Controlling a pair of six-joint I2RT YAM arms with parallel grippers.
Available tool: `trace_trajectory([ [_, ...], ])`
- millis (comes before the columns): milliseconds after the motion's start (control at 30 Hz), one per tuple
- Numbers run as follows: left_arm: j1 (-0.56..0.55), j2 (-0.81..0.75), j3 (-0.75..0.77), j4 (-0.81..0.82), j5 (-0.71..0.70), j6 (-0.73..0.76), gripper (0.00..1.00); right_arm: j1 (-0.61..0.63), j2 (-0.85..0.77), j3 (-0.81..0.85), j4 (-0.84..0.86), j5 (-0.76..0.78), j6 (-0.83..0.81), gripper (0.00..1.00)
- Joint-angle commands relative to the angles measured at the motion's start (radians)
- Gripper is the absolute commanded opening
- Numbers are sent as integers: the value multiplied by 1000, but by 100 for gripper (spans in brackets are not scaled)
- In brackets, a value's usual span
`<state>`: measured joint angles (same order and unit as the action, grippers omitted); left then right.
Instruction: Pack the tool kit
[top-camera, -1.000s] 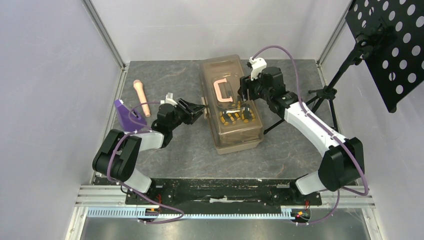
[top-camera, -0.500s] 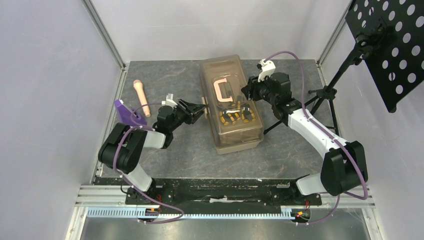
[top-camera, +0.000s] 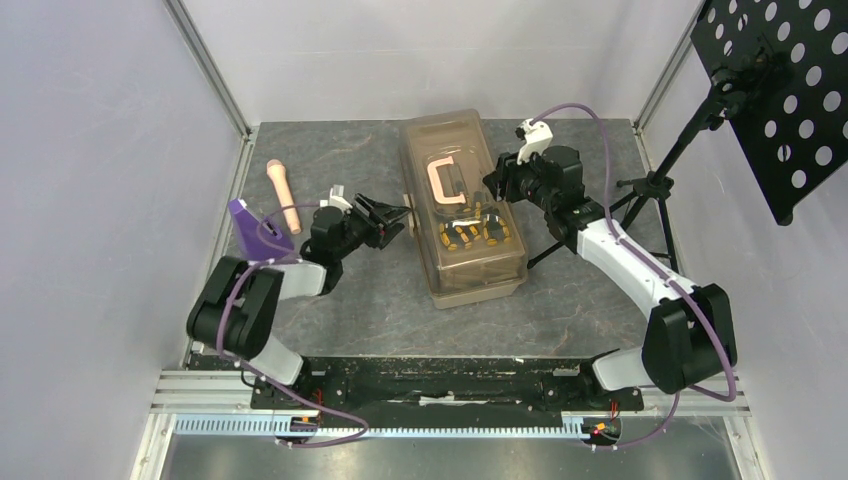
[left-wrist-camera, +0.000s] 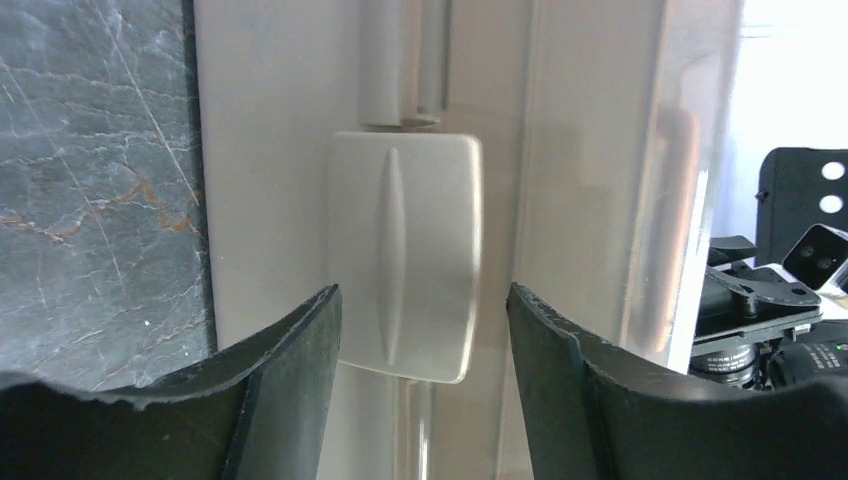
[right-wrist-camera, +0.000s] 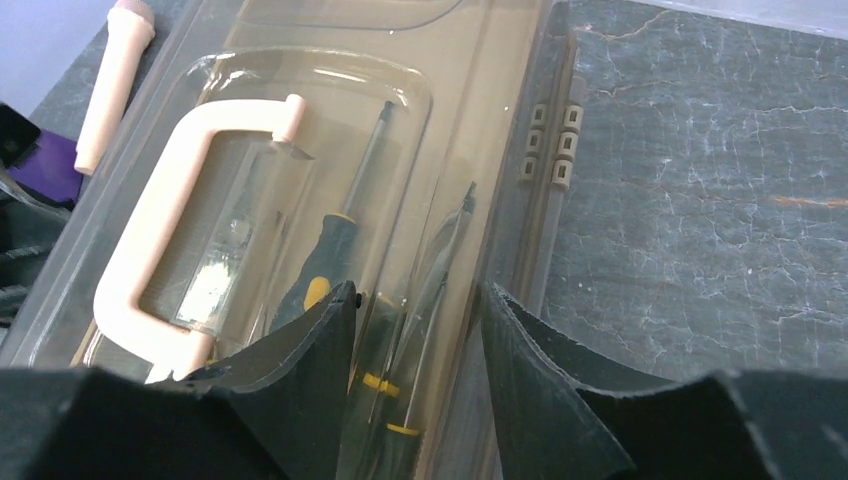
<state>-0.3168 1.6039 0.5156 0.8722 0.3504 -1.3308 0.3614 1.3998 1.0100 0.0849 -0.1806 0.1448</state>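
The tan translucent toolbox (top-camera: 460, 200) lies shut in the middle of the table, its pinkish handle (top-camera: 440, 182) flat on the lid. Orange-and-black screwdrivers (top-camera: 470, 232) show through the lid (right-wrist-camera: 470, 90), beside the handle (right-wrist-camera: 150, 260). My left gripper (top-camera: 405, 215) is at the box's left side. Its jaws stand open on either side of a pale latch (left-wrist-camera: 405, 250), with a gap to each finger (left-wrist-camera: 425, 300). Open as well, my right gripper (top-camera: 492, 185) hovers over the lid's right edge (right-wrist-camera: 420, 300), and a screwdriver (right-wrist-camera: 330, 250) shows under the lid between its fingers.
A beige rounded-end rod (top-camera: 284, 195) and a purple block (top-camera: 248, 228) lie at the table's left edge. A black tripod stand (top-camera: 650, 185) with a perforated board (top-camera: 790, 90) stands at the right. Pale hinges (right-wrist-camera: 550, 145) line the box's right side.
My right gripper has stayed over the box's right edge, its jaws narrower. My left gripper's jaws have widened a little around the latch.
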Motion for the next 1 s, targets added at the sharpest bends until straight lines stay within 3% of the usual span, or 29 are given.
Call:
trace_trajectory([
  [0, 29, -180, 103, -346, -15, 192, 71, 21, -59, 33, -159, -78, -11, 53],
  [267, 31, -504, 315, -946, -241, 555, 86, 14, -292, 2, -157, 170, -90, 80],
  [500, 31, -771, 507, -1293, -507, 833, 98, 14, -561, -96, -166, 366, -149, 98],
  [733, 32, -1018, 634, -1469, -727, 1061, 100, 14, -882, -303, -131, 553, -229, 98],
  [967, 32, -1223, 603, -1423, -906, 1162, 100, 14, -1148, -490, -47, 678, -268, 98],
])
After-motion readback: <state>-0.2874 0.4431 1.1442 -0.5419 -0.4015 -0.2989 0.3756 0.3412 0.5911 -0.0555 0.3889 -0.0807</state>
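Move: The left hand is at the tool kit box's latch, which lies about 2 cm to its right, 1 cm ahead and roughly level with it. The pink tool lies about 26 cm left and 3 cm ahead; the purple thing is some 30 cm left and 4 cm back, both about 11 cm below. The right hand is at the box's far right lid edge: the box's middle is about 6 cm left, 4 cm back and 11 cm below, the lid handle 8 cm left, 1 cm ahead and 2 cm below. The left hand leaves the latch straight up, then sweeps left and back as it keeps rising, some 30 cm up in all, opening its fingers wide while the wrist rolls its left side up, tips up and swings counter-clockwise to face forward. At the same time the right hand comes free of the lid edge, drawing back first and then also right and up over about 25 cm of travel before sinking slightly, its fingers opening wide too as the wrist tips up and turns some 30 degrees clockwise. ##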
